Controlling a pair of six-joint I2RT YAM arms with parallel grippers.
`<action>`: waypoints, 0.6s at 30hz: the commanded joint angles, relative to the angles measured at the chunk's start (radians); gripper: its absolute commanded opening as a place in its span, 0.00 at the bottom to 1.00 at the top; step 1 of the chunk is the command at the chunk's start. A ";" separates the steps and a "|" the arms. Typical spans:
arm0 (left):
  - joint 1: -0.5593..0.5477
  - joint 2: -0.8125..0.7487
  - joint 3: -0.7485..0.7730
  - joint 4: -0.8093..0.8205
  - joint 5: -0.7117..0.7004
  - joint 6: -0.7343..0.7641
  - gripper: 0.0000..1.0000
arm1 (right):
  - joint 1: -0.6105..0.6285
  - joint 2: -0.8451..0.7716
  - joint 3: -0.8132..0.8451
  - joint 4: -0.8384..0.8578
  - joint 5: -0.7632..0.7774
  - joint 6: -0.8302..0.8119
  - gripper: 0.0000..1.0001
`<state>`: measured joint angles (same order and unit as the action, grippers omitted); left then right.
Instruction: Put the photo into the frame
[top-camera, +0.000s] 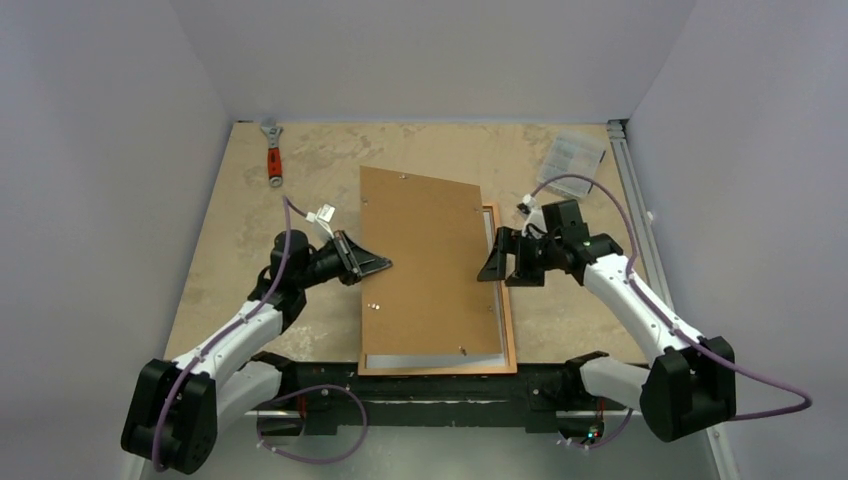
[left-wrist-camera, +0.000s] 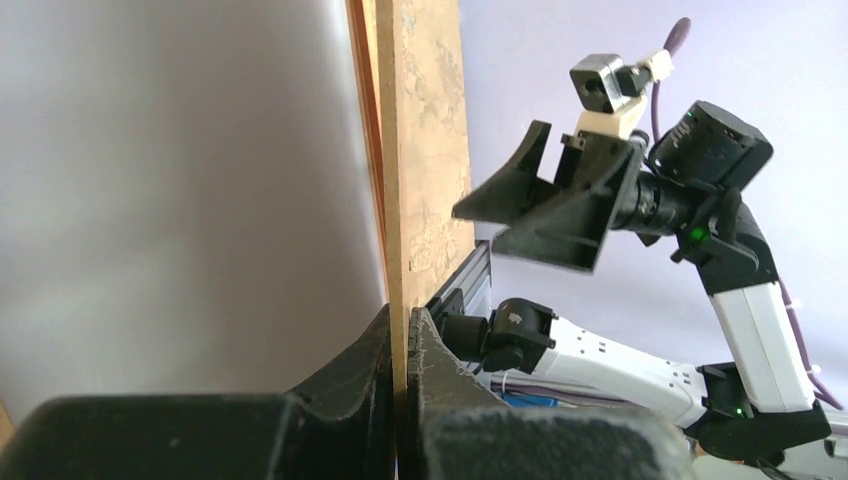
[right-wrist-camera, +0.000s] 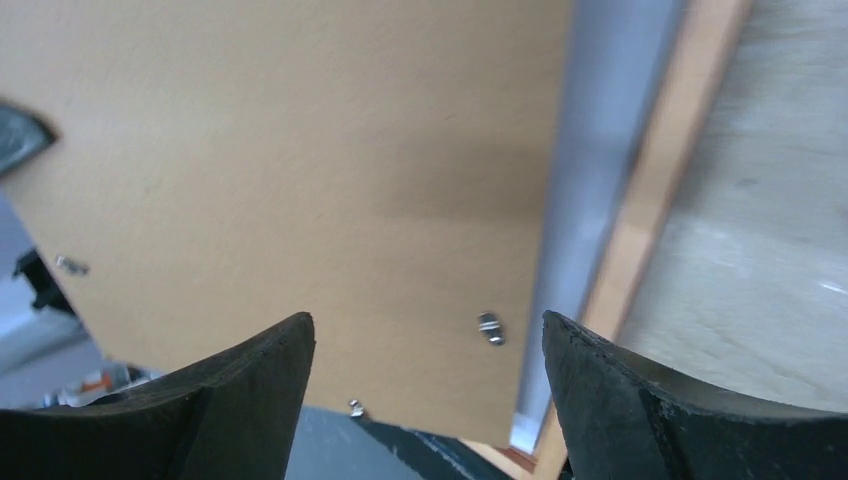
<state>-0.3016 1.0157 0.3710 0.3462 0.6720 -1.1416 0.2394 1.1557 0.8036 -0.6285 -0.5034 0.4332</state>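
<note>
The photo (top-camera: 420, 260) shows its plain brown back and lies askew over the frame (top-camera: 509, 330), tilted with its far corner past the frame's top. My left gripper (top-camera: 383, 265) is shut on the photo's left edge; in the left wrist view the thin board (left-wrist-camera: 397, 280) sits pinched between both pads. My right gripper (top-camera: 492, 262) stands open beside the photo's right edge, holding nothing. In the right wrist view its fingers (right-wrist-camera: 428, 340) frame the brown back (right-wrist-camera: 300, 150), a grey inner strip and the orange frame rail (right-wrist-camera: 655, 210).
A red-handled wrench (top-camera: 272, 152) lies at the far left of the table. A small clear plastic box (top-camera: 572, 155) sits at the far right, near a metal rail (top-camera: 625, 180). Walls close in on three sides.
</note>
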 joint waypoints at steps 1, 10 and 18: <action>-0.001 -0.061 0.036 0.011 -0.036 -0.007 0.00 | 0.137 0.007 0.057 0.011 -0.142 -0.027 0.80; -0.001 -0.062 0.048 -0.022 -0.039 -0.002 0.00 | 0.441 0.042 0.073 0.080 -0.166 0.033 0.05; -0.001 -0.058 0.050 -0.033 -0.038 0.002 0.00 | 0.612 0.027 -0.006 0.093 -0.087 0.087 0.00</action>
<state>-0.3016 0.9730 0.3710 0.2413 0.6197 -1.1408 0.7944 1.2011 0.8352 -0.5613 -0.6380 0.4835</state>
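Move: The left hand holds the raised left edge of the brown backing board, the frame's middle lying about 11 cm to its right, 6 cm back and 14 below. From the empty right hand the board's near edge is about 16 cm back and 13 to the left, some 8 cm lower. A metal tab on that edge sits about 15 cm back and 8 left; the frame's middle is some 3 cm back, 13 left. With the left fingers still pinching the board's left edge almost in place, easing down barely 1 cm, the right hand sweeps some 17 cm back and left in equal parts across the top of the board towards its near edge, rising about 2 cm. On the way its wide-open fingers shut completely and the wrist turns about 35 degrees counter-clockwise; contact of the right fingers with the board can't be seen. ##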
